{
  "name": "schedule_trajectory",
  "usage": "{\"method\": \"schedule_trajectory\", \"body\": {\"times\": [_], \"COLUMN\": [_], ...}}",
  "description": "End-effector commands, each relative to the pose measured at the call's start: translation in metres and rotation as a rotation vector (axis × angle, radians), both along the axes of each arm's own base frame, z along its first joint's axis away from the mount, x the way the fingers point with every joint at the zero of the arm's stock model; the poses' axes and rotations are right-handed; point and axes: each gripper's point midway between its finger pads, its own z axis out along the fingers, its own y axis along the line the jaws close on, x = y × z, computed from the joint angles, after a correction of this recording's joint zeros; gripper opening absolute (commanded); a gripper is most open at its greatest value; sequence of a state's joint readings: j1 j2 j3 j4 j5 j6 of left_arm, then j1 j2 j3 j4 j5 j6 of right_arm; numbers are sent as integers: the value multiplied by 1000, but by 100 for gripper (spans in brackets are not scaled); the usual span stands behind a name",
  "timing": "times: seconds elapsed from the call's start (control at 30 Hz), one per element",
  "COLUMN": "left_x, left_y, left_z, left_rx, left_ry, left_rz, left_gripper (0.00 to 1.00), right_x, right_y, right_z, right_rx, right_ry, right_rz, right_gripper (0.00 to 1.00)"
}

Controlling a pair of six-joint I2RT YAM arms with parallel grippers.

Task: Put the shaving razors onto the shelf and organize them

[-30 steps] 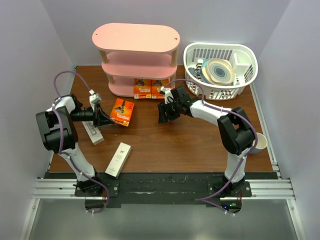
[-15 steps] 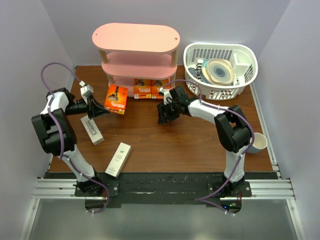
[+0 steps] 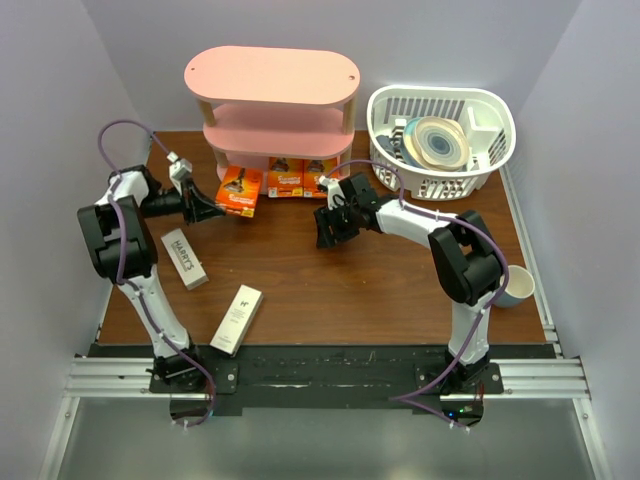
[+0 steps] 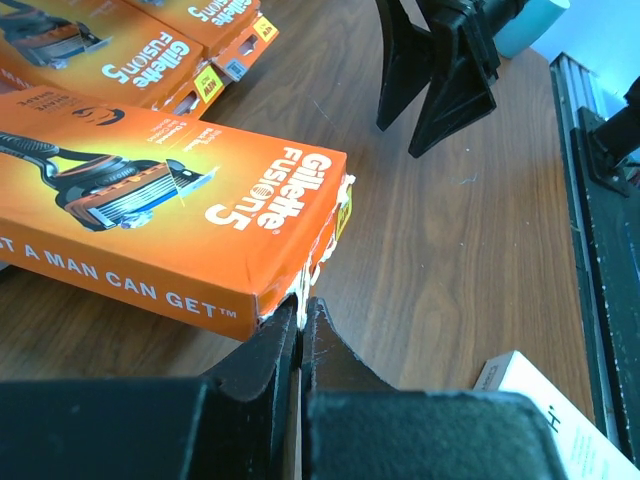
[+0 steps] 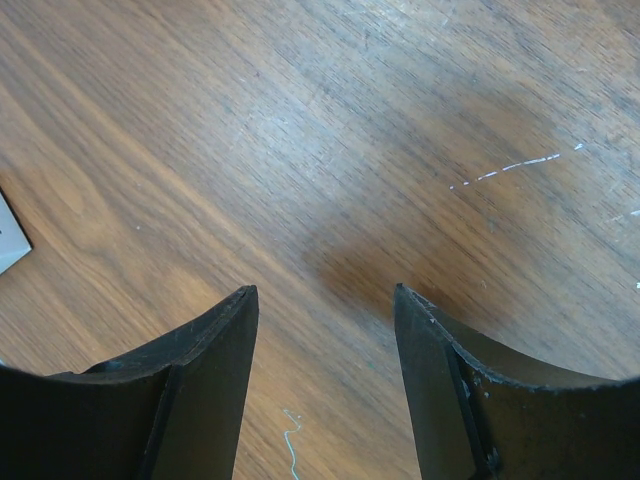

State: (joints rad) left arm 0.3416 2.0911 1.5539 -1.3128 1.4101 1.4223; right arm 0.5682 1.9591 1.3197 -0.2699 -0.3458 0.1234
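Note:
My left gripper (image 3: 207, 207) (image 4: 302, 305) is shut on the thin corner edge of an orange razor pack (image 3: 240, 190) (image 4: 170, 215). It holds the pack at the front of the pink shelf's (image 3: 272, 75) bottom tier. Two more orange packs (image 3: 285, 178) (image 3: 320, 177) (image 4: 120, 50) lie on that tier, to its right. Two whitish boxes (image 3: 183, 258) (image 3: 236, 318) lie on the table near the left arm; one of them (image 4: 540, 410) shows at the lower right of the left wrist view. My right gripper (image 3: 328, 228) (image 5: 325, 295) hangs open over bare wood with nothing between its fingers.
A white slatted basket (image 3: 480, 100) holding discs stands at the back right. A pale mug (image 3: 517, 285) sits near the table's right edge. The right gripper (image 4: 440, 80) appears in the left wrist view, beyond the held pack.
My left gripper has carried the orange pack from mid-table back toward the shelf's bottom tier, beside the other two packs. The right arm has stayed still.

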Motion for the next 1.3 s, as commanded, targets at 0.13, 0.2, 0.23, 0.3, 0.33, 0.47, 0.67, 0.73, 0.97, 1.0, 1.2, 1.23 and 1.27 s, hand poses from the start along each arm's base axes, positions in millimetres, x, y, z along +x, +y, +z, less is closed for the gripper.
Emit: {"method": "schedule_trajectory", "body": {"times": [0.13,0.2,0.23,0.3,0.33,0.47,0.67,0.73,0.97,1.0,1.2,1.23,1.27], "left_x": [28,32,33,35,35,36,48,50,76,77,94,97,98], "left_y": [2,3,4,5,5,9,15,19,28,28,16,14,10], "left_z": [-10,-12,-16,-22,-27,-40,-55,-59,-63,-63,-56,-56,-54], "left_rx": [-102,-105,-112,-99,-103,-89,-59,-42,2,0,-35,-35,-35], "left_ry": [69,85,111,133,167,239,332,448,453,472,502,492,489], "left_rz": [25,27,30,27,27,30,76,132,267,277,263,261,256], "left_gripper": [0,0,0,0,0,0,0,0,0,0,0,0,0], "right_x": [10,9,9,8,9,9,9,11,11,11,10,9,8], "right_y": [-1,-1,-1,-1,-2,-2,0,0,2,3,1,2,1], "right_z": [10,10,10,9,9,8,4,3,0,1,-1,1,-1], "right_rx": [-4,-5,-4,-7,-7,-10,-11,-12,-5,-4,-10,-9,-11], "right_ry": [-58,-58,-58,-55,-55,-55,-46,-47,-33,-34,-28,-31,-27], "right_rz": [1,4,3,4,2,3,5,3,2,4,3,4,4], "right_gripper": [61,61,61,61,61,61,61,61,61,61,61,61,61]}}
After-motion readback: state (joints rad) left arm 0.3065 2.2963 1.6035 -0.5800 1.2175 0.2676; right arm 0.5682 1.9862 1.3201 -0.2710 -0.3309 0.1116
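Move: The left hand already grips a razor box by its near left corner. The free spot for it, the left end of the shelf's bottom tier, is about 12 cm ahead, 2 cm to the right and 8 cm below. Level with that spot, the two placed razor boxes lie some 10 and 18 cm farther right; the Harry's box is roughly 8 cm left of the hand, 3 cm back and 11 cm below. From the idle right hand the spot is about 14 cm ahead, 20 cm left, near the same height. Down about 9 cm, then forward, the left hand carries the razor box into the gap beside the two placed boxes, easing up about 1 cm at the end while still pushing forward, some 7 cm in all. Its wrist rolls the far end of the box down by about 30 degrees and swings it a little counter-clockwise, square to the shelf. The fingers keep their pinch on the near left corner. ##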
